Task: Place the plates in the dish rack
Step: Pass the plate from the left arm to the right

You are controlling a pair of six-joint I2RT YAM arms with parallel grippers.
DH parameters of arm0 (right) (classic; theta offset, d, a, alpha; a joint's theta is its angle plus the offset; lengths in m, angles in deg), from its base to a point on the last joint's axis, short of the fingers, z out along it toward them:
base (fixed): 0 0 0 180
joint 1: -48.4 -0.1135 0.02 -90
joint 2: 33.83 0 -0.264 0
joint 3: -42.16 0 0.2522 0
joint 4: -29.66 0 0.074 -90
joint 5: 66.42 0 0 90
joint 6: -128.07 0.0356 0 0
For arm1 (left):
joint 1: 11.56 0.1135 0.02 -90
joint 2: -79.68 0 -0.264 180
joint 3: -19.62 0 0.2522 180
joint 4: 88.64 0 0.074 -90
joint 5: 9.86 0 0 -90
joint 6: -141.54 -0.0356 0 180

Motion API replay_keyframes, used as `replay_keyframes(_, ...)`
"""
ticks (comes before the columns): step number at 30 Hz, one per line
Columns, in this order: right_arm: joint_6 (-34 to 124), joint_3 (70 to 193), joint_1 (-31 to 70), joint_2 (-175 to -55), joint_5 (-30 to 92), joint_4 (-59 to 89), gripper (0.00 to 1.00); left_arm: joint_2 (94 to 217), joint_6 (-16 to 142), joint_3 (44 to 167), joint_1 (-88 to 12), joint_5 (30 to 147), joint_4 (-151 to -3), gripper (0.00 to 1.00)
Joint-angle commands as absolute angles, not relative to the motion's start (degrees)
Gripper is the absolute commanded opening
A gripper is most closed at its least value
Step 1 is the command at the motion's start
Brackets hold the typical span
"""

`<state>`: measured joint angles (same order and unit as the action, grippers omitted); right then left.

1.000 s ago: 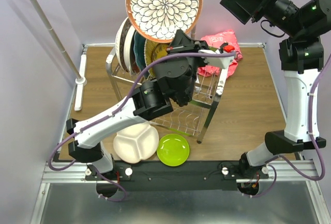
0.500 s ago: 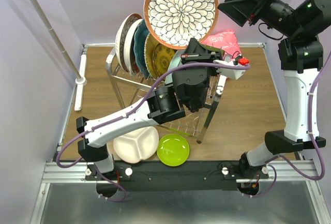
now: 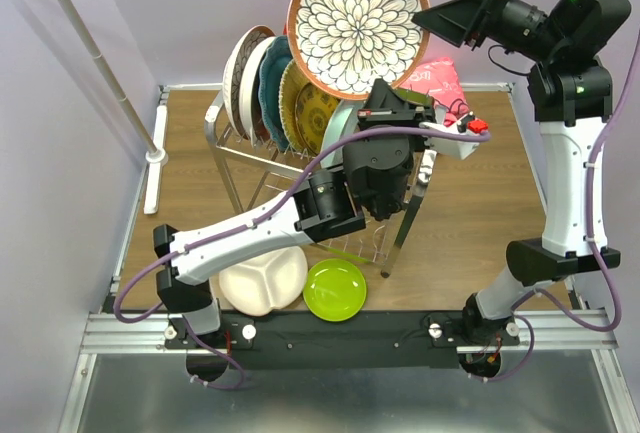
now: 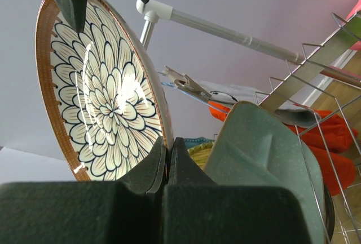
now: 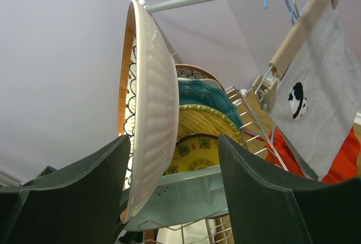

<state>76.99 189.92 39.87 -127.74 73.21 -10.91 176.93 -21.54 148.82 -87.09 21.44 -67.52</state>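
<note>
My left gripper (image 3: 378,91) (image 4: 168,145) is shut on the lower rim of a white-and-dark floral plate (image 3: 355,21) (image 4: 101,97), holding it upright high above the dish rack (image 3: 408,215). My right gripper (image 3: 428,21) (image 5: 174,140) is open, its fingers either side of that plate's far rim (image 5: 149,103); the plate is close to the left finger, with a gap to the right one. Several plates (image 3: 265,88) stand upright in the rack's top tier, with a pale aqua one (image 4: 265,159) nearest. A white divided plate (image 3: 262,278) and a lime green plate (image 3: 335,289) lie on the table in front.
A white-poled clothes rail (image 3: 100,53) stands at the left and crosses overhead. A pink and red cloth (image 3: 435,78) lies behind the rack. A hanger with a grey cloth (image 5: 316,86) hangs from the rail near my right gripper.
My left arm has carried the floral plate to the right. My right gripper has swung left to the plate's rim and its jaws have narrowed around it.
</note>
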Motion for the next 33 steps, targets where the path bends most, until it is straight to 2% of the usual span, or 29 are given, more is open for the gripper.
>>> replay_keyframes(1, 75.7, 191.0, 39.9, -126.5, 73.8, -16.0, 0.70, 177.0, -26.9, 148.8, -87.9, 21.8, -72.0, 0.00)
replay_keyframes(18, 73.3, 189.3, 39.2, -125.7, 72.5, -22.2, 0.49, 178.6, -26.8, 145.9, -88.0, 17.3, -74.1, 0.00)
replay_keyframes(21, 75.4, 190.0, 39.2, -125.9, 72.6, -20.6, 0.37, 178.6, -26.9, 145.4, -88.1, 17.1, -74.1, 0.00)
replay_keyframes(24, 77.9, 191.4, 39.2, -126.7, 73.1, -18.5, 0.22, 178.6, -27.1, 145.5, -88.1, 16.9, -74.2, 0.00)
replay_keyframes(25, 78.4, 191.6, 39.2, -127.0, 73.1, -18.0, 0.14, 178.7, -27.3, 145.7, -88.1, 17.0, -74.4, 0.00)
replay_keyframes(28, 80.1, 192.5, 39.2, -127.8, 73.3, -16.5, 0.02, 178.9, -27.6, 146.0, -88.1, 17.0, -74.5, 0.00)
replay_keyframes(33, 82.4, 195.3, 39.1, -129.4, 73.4, -13.7, 0.01, 179.0, -28.4, 146.3, -88.1, 16.9, -76.1, 0.00)
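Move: The flower-patterned plate, held tilted by its lower rim in the left fingers, has its middle about 6 cm ahead of the left hand, 3 cm left and 6 cm up. From the right hand it lies some 9 cm left, level fore-and-aft, 1 cm lower. Below, the racked mint dish is about 6 cm ahead of the left hand, 6 cm left, 15 cm down; the brown-yellow plate stands 5 cm left and 2 cm ahead of the dish. Downward by roughly 3.5 cm, the right hand follows the plate while tipping its fingers some 10 degrees down; its fingers, already astride the right-hand rim, close from about three-quarters open and pinch it, edging slightly forward at the end. The left hand keeps its pinch on the lower rim, sinking about 3 cm and easing 2 cm right, then rolling its left side up. ##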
